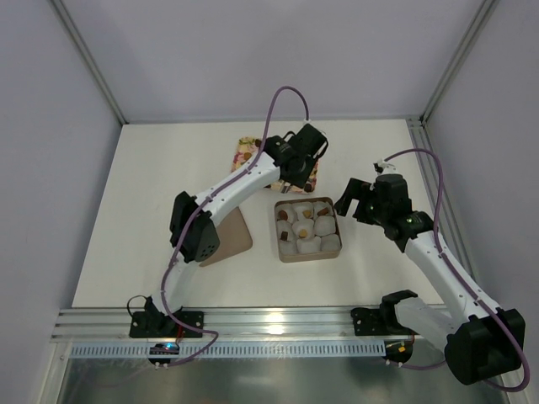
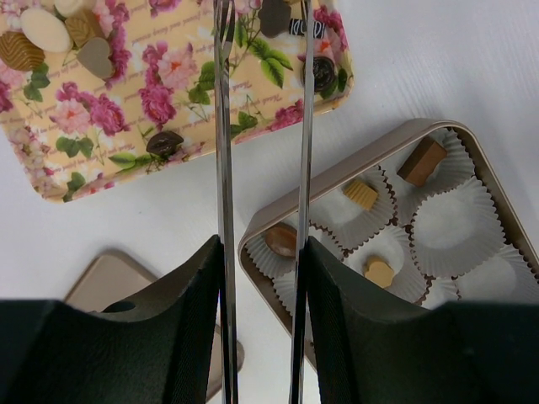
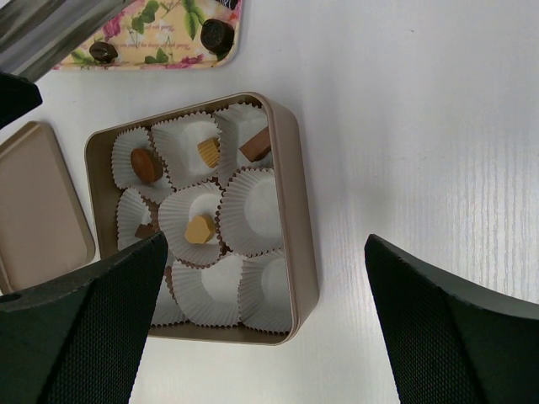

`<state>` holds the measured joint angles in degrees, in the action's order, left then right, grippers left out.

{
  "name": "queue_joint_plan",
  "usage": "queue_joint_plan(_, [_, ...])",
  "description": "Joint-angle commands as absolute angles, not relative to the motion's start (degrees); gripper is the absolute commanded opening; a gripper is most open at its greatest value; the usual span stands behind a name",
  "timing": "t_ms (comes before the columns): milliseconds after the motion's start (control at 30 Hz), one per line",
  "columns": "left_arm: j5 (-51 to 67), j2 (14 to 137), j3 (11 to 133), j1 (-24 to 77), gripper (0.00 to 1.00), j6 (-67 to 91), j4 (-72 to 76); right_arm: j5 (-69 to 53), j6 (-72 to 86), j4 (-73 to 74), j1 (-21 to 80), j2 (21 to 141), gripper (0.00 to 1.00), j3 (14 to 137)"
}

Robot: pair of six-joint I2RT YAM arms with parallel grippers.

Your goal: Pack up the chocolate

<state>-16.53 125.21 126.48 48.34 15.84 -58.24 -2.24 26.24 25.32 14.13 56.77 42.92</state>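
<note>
Several chocolate pieces sit in white paper cups in the tan box (image 3: 303, 219): a round brown one (image 3: 146, 165), a tan one (image 3: 209, 151), a brown block (image 3: 255, 145) and a tan heart (image 3: 200, 229). More chocolate pieces (image 2: 94, 57) lie on the flowered tray (image 2: 126, 109). My left gripper (image 2: 263, 252) is shut on long metal tongs (image 2: 222, 126), whose blades reach over the tray. A dark piece (image 2: 274, 15) shows between the blade ends; they stand wider than it. My right gripper (image 3: 265, 244) hangs open above the box's right edge, holding nothing.
The box's tan lid (image 1: 232, 240) lies on the table left of the box (image 1: 309, 257), under the left arm. The flowered tray (image 1: 244, 151) lies behind the box. Grey walls close in the white table on three sides.
</note>
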Motion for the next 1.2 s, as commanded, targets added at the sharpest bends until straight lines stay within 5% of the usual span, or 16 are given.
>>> queue_joint_plan(0, [-15.6,125.5,127.1,48.1,0.42,14.8,-54.7,-1.4,25.5,24.0,14.2,56.7,0.99,45.2])
queue_joint_plan(1167, [-15.4,124.9,121.8,46.8,0.39,15.6,-53.0,-1.1,25.5,23.8,14.2,56.3,0.99,43.7])
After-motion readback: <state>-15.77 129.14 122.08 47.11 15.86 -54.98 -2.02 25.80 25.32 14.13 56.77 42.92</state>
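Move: The left hand holds the metal tongs open, the prongs reaching forward over the flowered tray; the brown heart chocolate between them lies about 13 cm ahead of the hand point, 7 cm right and 13 cm down. Some 7 cm ahead, at like depth, are the dark round chocolate 8 cm right and the dark shell chocolate 4 cm left. The box centre is 8 cm back, 7 cm right. From the right hand, the heart is roughly 22 cm ahead, 10 cm left. The left hand sinks about 5.5 cm almost straight down, bringing the open tongs down towards the chocolates on the right part of the flowered tray, with only about a centimetre of forward drift. It slows for a moment on the way and then eases lower again, tipping the wrist by roughly 5 degrees while the fingers keep their hold on the tongs at nearly the same opening. ##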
